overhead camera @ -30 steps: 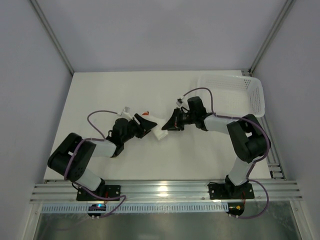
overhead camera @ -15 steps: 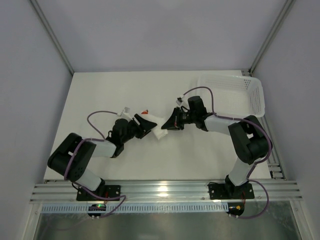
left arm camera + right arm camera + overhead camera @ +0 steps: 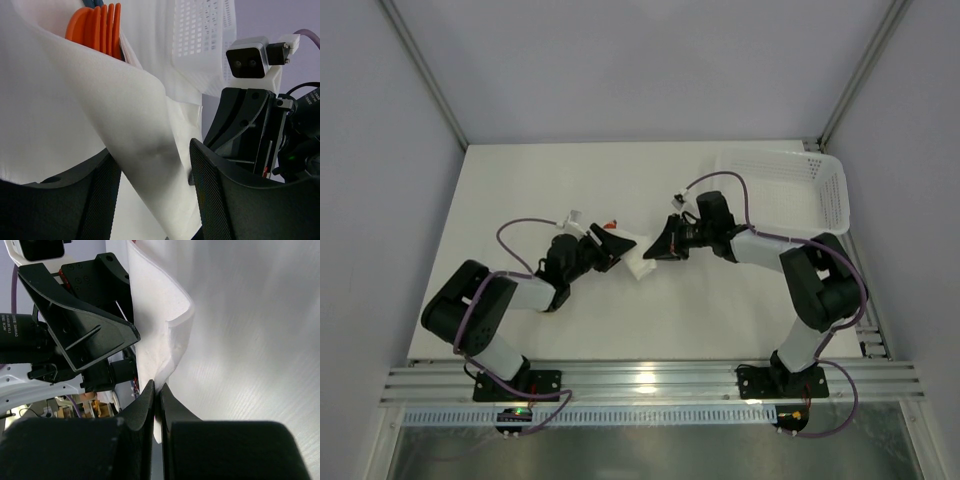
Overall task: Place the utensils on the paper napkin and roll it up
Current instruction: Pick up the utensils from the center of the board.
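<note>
The white paper napkin (image 3: 640, 258) lies mid-table between both grippers, folded over the utensils. In the left wrist view the napkin (image 3: 125, 115) forms a thick fold, and the orange utensils (image 3: 97, 27) stick out of its far end; an orange tip (image 3: 610, 224) also shows from above. My left gripper (image 3: 152, 162) is open, its fingers wide on either side of the fold. My right gripper (image 3: 157, 390) is shut on the napkin's edge (image 3: 170, 340). From above, the left gripper (image 3: 608, 250) and right gripper (image 3: 658, 250) face each other across the napkin.
A white perforated basket (image 3: 790, 185) stands at the back right of the table, and the basket (image 3: 200, 35) also shows behind the napkin in the left wrist view. Metal frame posts rise at the back corners. The two grippers are very close together.
Hardly anything: the left arm has shifted slightly, and both grippers stay at the napkin as before.
</note>
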Tool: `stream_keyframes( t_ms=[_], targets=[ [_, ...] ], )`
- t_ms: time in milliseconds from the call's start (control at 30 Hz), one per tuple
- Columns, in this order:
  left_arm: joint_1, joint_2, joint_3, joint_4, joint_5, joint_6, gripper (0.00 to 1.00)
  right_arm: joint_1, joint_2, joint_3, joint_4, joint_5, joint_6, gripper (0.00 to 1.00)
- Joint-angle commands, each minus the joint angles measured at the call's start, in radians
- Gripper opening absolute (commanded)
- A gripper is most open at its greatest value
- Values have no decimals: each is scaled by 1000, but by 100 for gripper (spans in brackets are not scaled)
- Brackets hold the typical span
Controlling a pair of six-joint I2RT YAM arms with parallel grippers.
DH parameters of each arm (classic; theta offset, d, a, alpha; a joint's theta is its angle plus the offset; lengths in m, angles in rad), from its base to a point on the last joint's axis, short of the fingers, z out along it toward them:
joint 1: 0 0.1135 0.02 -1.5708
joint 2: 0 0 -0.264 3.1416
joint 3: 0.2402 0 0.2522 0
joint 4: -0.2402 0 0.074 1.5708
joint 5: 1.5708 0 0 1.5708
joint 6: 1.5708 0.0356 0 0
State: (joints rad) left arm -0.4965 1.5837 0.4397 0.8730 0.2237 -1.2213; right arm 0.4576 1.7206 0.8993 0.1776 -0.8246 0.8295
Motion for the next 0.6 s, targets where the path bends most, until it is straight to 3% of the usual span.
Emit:
stream_keyframes(
  t_ms=[0, 200, 400, 533, 567],
  targets=[
    [-2, 7, 30, 67, -17, 13, 57, 7, -61, 1, 2, -25, -26, 4],
    [-2, -8, 27, 63, -20, 14, 49, 7, -73, -5, -6, -25, -36, 4],
    [-1, -27, 25, 41, -17, 14, 25, 9, -85, -4, -32, -18, -69, 3],
    [-1, -33, 22, 35, -4, 20, 1, 10, -92, 15, -78, -7, -101, 5],
    [-1, -33, 21, 35, 0, 20, 0, 10, -93, 23, -84, -7, -105, 8]
  ],
)
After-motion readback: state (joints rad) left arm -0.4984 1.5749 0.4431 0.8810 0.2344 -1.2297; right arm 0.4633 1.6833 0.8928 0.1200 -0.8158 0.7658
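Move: The loosely rolled napkin already runs between the left hand's open fingers, its middle about 2 cm back and 1 cm to the right of that hand, roughly level with it. The orange ends of the utensils stick out some 4 cm ahead and 4 cm to its left. The right hand already pinches the napkin's near end, with the napkin's middle about 2 cm ahead and 3 cm to its left. The left fingers close almost shut on the napkin, nearly in place; the right keeps its pinch, easing back 1 cm. ##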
